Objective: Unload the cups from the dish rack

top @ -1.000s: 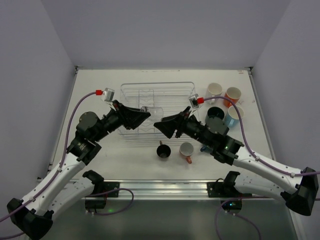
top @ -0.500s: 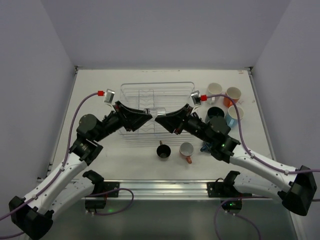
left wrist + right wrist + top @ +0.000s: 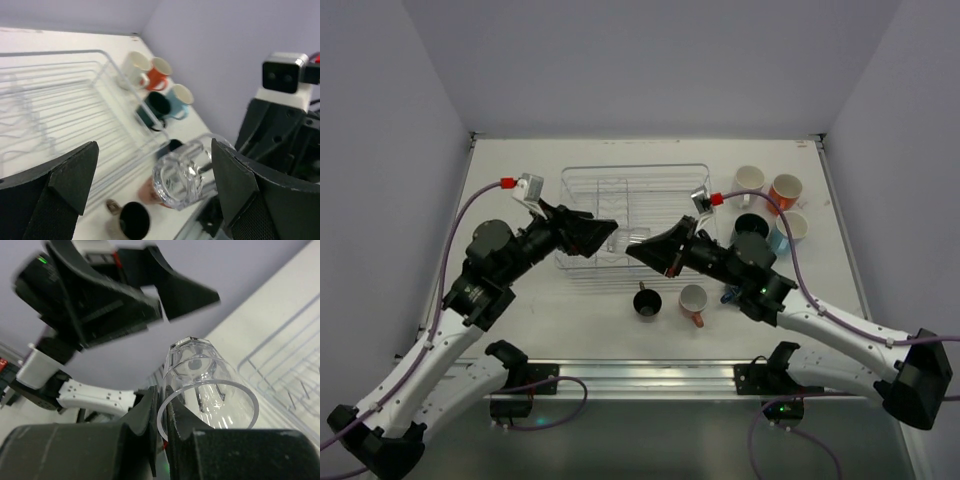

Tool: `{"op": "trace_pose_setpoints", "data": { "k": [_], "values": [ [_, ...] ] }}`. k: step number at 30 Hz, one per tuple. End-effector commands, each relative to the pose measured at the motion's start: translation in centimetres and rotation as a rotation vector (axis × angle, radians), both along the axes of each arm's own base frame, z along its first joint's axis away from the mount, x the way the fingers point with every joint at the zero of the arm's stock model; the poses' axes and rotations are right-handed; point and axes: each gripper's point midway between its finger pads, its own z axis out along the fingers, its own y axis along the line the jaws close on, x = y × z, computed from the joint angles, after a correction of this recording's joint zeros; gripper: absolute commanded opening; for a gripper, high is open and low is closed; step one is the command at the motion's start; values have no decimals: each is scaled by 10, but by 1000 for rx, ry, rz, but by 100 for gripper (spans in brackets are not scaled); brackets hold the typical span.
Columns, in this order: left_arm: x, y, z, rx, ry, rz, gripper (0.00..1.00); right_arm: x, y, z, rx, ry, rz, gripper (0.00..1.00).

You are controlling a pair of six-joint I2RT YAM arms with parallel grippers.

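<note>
A clear tumbler [image 3: 632, 238] hangs in the air over the front edge of the dish rack [image 3: 620, 180], between the two arms. My right gripper [image 3: 640, 249] is shut on it: in the right wrist view its fingers [image 3: 150, 412] pinch the rim of the tumbler [image 3: 210, 385]. My left gripper [image 3: 604, 231] stands open just left of it, and in the left wrist view the tumbler [image 3: 182, 175] floats free between the wide jaws. White [image 3: 748, 181], orange [image 3: 785, 189], dark teal [image 3: 751, 227] and light blue [image 3: 788, 227] mugs stand right of the rack.
A dark brown cup [image 3: 647, 301] and a pinkish cup [image 3: 693, 299] stand on the table in front of the rack. A navy mug [image 3: 729, 295] peeks out from under the right arm. The rack's thin prongs [image 3: 30, 135] lie below the left gripper.
The left gripper has let go of the clear tumbler, opened wide and drawn back to the left. The right gripper has closed on the tumbler's rim.
</note>
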Motion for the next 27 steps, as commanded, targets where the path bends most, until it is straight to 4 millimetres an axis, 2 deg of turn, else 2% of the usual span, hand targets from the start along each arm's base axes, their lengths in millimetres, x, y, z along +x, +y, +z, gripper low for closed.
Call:
{"op": "trace_pose_setpoints", "data": {
  "k": [1,2,3,4,5,6,7,8,9,10,11,13,14,16,17,19,20,27],
  "values": [
    [13,49,17,212,-67,238,100,-9,11,-8,-125,0,71,0],
    [20,67,19,266,-86,334,100,-8,13,-15,-164,13,67,0],
    [21,77,20,294,-90,377,100,-14,20,-43,-266,70,86,0],
    [21,86,16,332,-77,415,100,-14,25,-39,-309,33,87,0],
    [22,105,20,362,-90,502,100,-12,29,-46,-367,29,59,0],
    [22,114,18,382,-87,543,100,-29,31,-73,-501,68,88,0],
    [21,124,14,407,-75,584,100,-29,39,-97,-608,80,89,0],
    [20,142,10,433,-73,664,100,-26,37,-100,-703,53,57,0],
    [19,149,7,446,-70,697,100,-37,44,-109,-759,37,80,0],
    [14,165,8,446,-73,768,100,-35,53,-116,-820,19,83,0],
    [13,172,1,463,-67,798,100,-39,50,-130,-902,19,73,0],
    [4,194,4,442,-75,897,100,-36,56,-143,-988,1,63,0],
    [2,200,-1,442,-72,926,100,-39,53,-151,-1043,-7,55,0],
    [-7,215,7,386,-102,995,100,-38,57,-156,-1093,-28,53,0],
    [-11,220,9,368,-113,1015,100,-42,56,-174,-1169,-27,63,0],
    [-18,230,12,329,-132,1058,100,-38,58,-183,-1230,-50,30,0],
    [-20,233,12,316,-134,1069,100,-41,58,-201,-1298,-47,46,0],
    [-28,241,7,286,-129,1102,100,-40,77,-241,-1414,-65,78,0]
  ]
}}
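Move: The clear glass is already gripped at its rim by the right fingers. The bare table spot it is bound for lies about 10 cm left, 3 cm back and 33 cm below that hand. The dark cup stands almost beneath the hand, roughly 2 cm right and 1 cm back; the white cup is 12 cm right and 1 cm back, both some 30 cm down. The rack's middle is 19 cm ahead, 1 cm left and 29 cm down. From the left hand the spot lies about 8 cm back, 3 cm left and 33 cm below. The clear glass is carried down some 25 cm in the right hand's unchanged grip, veering left and slightly back early on, then dropping nearly straight towards the table left of the dark cup, while the wrist rolls about 80 degrees so the fingers go from pointing left to pointing down. The empty left hand, still wide open, swings about 23 cm left, away from the glass, turning counter-clockwise. ##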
